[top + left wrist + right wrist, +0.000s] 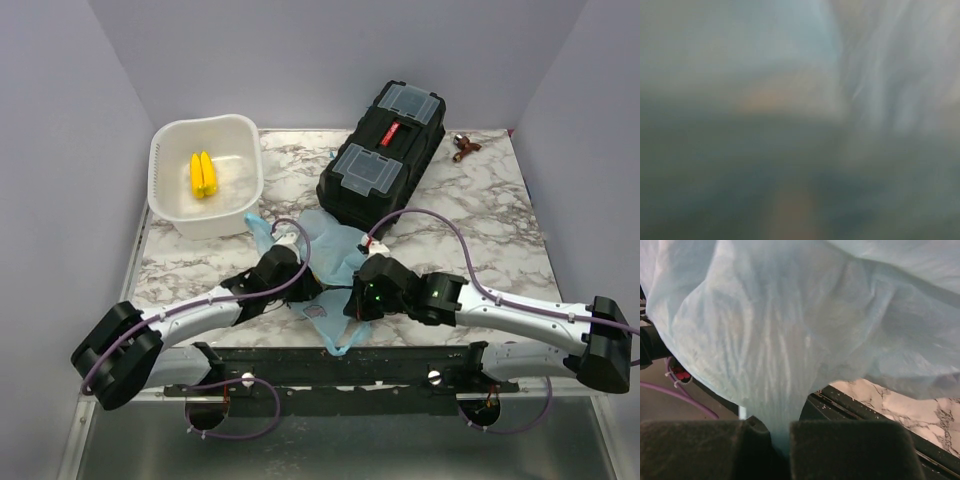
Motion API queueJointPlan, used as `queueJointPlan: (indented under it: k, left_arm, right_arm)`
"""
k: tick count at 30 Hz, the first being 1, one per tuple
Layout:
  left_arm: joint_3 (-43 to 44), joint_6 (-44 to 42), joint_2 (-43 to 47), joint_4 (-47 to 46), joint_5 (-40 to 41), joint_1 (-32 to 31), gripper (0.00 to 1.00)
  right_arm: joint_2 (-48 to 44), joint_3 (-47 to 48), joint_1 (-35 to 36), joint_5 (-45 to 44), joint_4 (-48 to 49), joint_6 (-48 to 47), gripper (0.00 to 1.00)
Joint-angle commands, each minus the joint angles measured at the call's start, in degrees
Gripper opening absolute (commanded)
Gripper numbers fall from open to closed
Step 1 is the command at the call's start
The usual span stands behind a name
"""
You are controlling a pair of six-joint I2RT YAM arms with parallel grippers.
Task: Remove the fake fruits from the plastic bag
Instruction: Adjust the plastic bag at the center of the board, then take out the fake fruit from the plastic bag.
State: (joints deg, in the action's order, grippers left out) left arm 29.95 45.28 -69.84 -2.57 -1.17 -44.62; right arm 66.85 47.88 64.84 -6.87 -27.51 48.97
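Observation:
The light-blue plastic bag [335,250] lies crumpled on the marble table between my two grippers. My right gripper [781,432] is shut on a gathered fold of the plastic bag [790,330], which hangs up and over its wrist view. My left gripper [305,280] reaches into the bag from the left, its fingers covered by the plastic. The left wrist view is only a blur of the bag's pale blue film [865,75] with a faint orange smear, so neither the jaws nor any fruit can be made out. The fake fruits are hidden.
A black toolbox [385,150] stands just behind the bag. A white basin [165,190] at the back left holds two yellow ridged sticks [203,174]. A small dark red-brown object [465,147] lies at the back right. Grey walls enclose the table.

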Motion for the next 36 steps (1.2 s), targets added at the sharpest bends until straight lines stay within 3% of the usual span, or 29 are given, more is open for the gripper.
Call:
queueJointPlan:
  k: [1,5,15,18,27,31,36]
  left_arm:
    - [-8.7,2.9,2.5,-2.9,-4.0,-0.6,0.3]
    - [-11.6,2.9,5.4,-0.7,-3.2,-0.6,0.29]
    - [-4.1,0.7,13.2,8.1,4.6,-0.2,0.5]
    - [-0.2,-1.4,10.2,10.0,7.5,-0.1,0.62]
    - [9.6,-2.0,1.1,17.4,17.6,0.0,0.77]
    - [12.1,-2.1,-2.3,18.8,19.1,0.0,0.89]
    - [15.3,-1.6,-9.3,19.9,19.1,0.0,0.91]
  right_arm:
    - [-0.3,-3.3,0.3,1.5,2.0,-0.1,0.02]
    - [0.3,-4.9,0.3,2.5,3.2,0.0,0.02]
    - [0.0,-4.5,0.4,2.0,3.3,-0.1,0.02]
    - [0.1,-3.8,0.3,1.7,3.3,-0.4,0.02]
    - [0.6,-2.7,0.4,1.4,3.7,-0.8,0.02]
    - [0.8,-2.9,0.4,1.4,4.0,-1.1,0.02]
    - [1.2,-2.8,0.3,1.4,4.2,-1.5,0.02]
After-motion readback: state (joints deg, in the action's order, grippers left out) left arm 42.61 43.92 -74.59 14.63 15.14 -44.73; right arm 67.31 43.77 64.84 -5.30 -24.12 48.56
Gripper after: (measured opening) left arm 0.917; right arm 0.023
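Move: Ahead of the left fingertips, the middle of the plastic bag lies about 7 cm out, straight in front and 3 cm lower. A yellow fruit in its folds is nearer, some 3 cm forward, 2 cm left and 4 cm below. The black toolbox stands roughly 30 cm ahead and 14 cm right, the white bin about 30 cm ahead and 27 cm left. From the right hand, the bag's middle is some 15 cm forward, 8 cm left and 8 cm down. Dipping first about 5 cm down, 4 cm back and 3 cm left among the bag's folds, the left hand then turns round, rises some 8 cm and reaches forward about 8 cm towards the bag's middle, sinking slightly at the end. On that way its fingers spread nearly fully and the hand rolls some 15 degrees left side up, also turning counter-clockwise, film still over it. The right hand keeps its pinch on the bag's edge, lowering it 2–3 cm. ##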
